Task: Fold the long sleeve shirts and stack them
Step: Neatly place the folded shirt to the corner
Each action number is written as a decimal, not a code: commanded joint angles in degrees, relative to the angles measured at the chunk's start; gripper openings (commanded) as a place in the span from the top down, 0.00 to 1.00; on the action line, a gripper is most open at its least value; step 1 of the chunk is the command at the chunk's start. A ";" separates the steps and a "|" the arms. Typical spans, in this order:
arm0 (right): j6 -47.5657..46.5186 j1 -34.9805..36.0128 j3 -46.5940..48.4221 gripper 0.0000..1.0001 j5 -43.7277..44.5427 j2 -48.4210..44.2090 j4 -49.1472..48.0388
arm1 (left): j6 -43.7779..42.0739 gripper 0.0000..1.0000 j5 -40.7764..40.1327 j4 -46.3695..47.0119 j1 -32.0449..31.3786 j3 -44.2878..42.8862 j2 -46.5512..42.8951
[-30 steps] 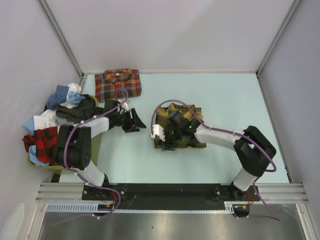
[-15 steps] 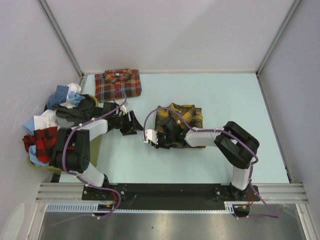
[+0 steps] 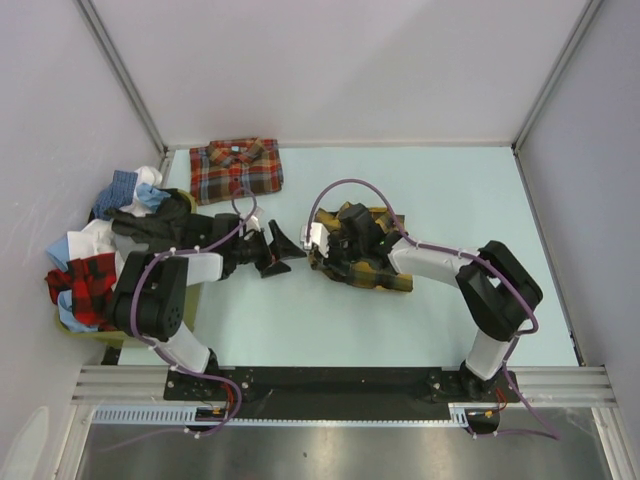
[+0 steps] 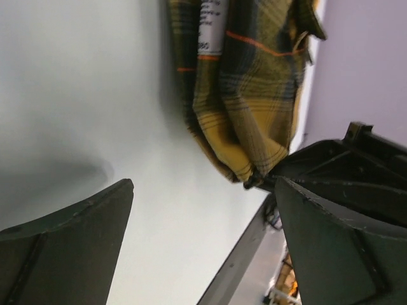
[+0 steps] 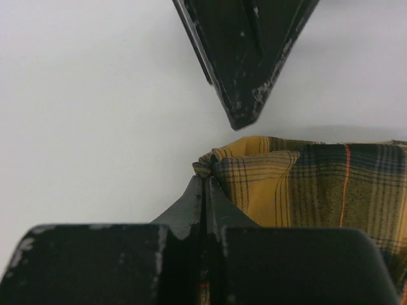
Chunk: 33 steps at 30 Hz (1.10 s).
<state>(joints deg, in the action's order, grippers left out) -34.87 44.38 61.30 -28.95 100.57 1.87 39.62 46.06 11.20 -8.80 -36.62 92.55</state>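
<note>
The yellow-and-black plaid shirt (image 3: pixel 372 265) lies folded in the middle of the table. My right gripper (image 5: pixel 205 180) is shut on its left corner, and a small bunch of the cloth (image 5: pixel 305 184) sticks out past the tips. From above, the right gripper (image 3: pixel 314 254) sits at the shirt's left edge. Just left of it, my left gripper (image 3: pixel 286 250) stands wide open with nothing between its fingers (image 4: pixel 70 235), pointing at that shirt (image 4: pixel 248 95). The red-orange plaid shirt (image 3: pixel 237 168) lies folded at the back left.
A heap of mixed clothes (image 3: pixel 105 250) fills a bin at the table's left edge. Grey walls close in the left, back and right sides. One left-gripper finger (image 5: pixel 245 63) hangs close above the pinched corner in the right wrist view.
My right gripper has shut on the yellow shirt's left corner. My left gripper has opened wide and moved right, towards that corner. The shirt has shifted a little.
</note>
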 commanded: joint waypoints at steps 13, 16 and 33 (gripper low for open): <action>4.11 0.62 2.95 1.00 -2.87 -5.56 0.50 | 26.12 0.08 -4.22 20.88 -5.09 -1.17 11.24; 4.29 0.88 2.78 1.00 -2.95 -6.53 0.94 | 27.27 0.12 -4.49 21.75 -5.35 -3.19 13.43; 8.15 2.64 3.04 1.00 -0.23 -5.13 -1.34 | 30.70 0.39 -7.48 25.45 -7.20 -15.93 23.45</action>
<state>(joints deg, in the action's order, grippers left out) -28.40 46.28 61.84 -29.06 96.09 4.01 69.58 40.18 34.61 -15.64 -48.90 114.54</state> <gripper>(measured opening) 0.013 0.642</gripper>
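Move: The yellow plaid shirt's left edge, by its white label, is the left gripper's target: about 8 cm ahead, 5 cm right and 2 cm below. The near left corner, already pinched by the right gripper, is level ahead, some 4 cm right of the left hand and 1 cm above it. The shirt's middle lies 2 cm ahead, 12 cm right. From the right hand, the label edge is roughly 7 cm ahead, straight in line and 4 cm lower. Bring the wide-open left gripper to the right and slightly up, dip it nearly 3 cm, then slide it forward along the shirt's left edge, about 8 cm forward and 6 cm right overall, closing it by a third with one finger below the edge and one above. Meanwhile keep the right fingers shut on the near corner and raise it about 3 cm, drawing back 2 cm. ##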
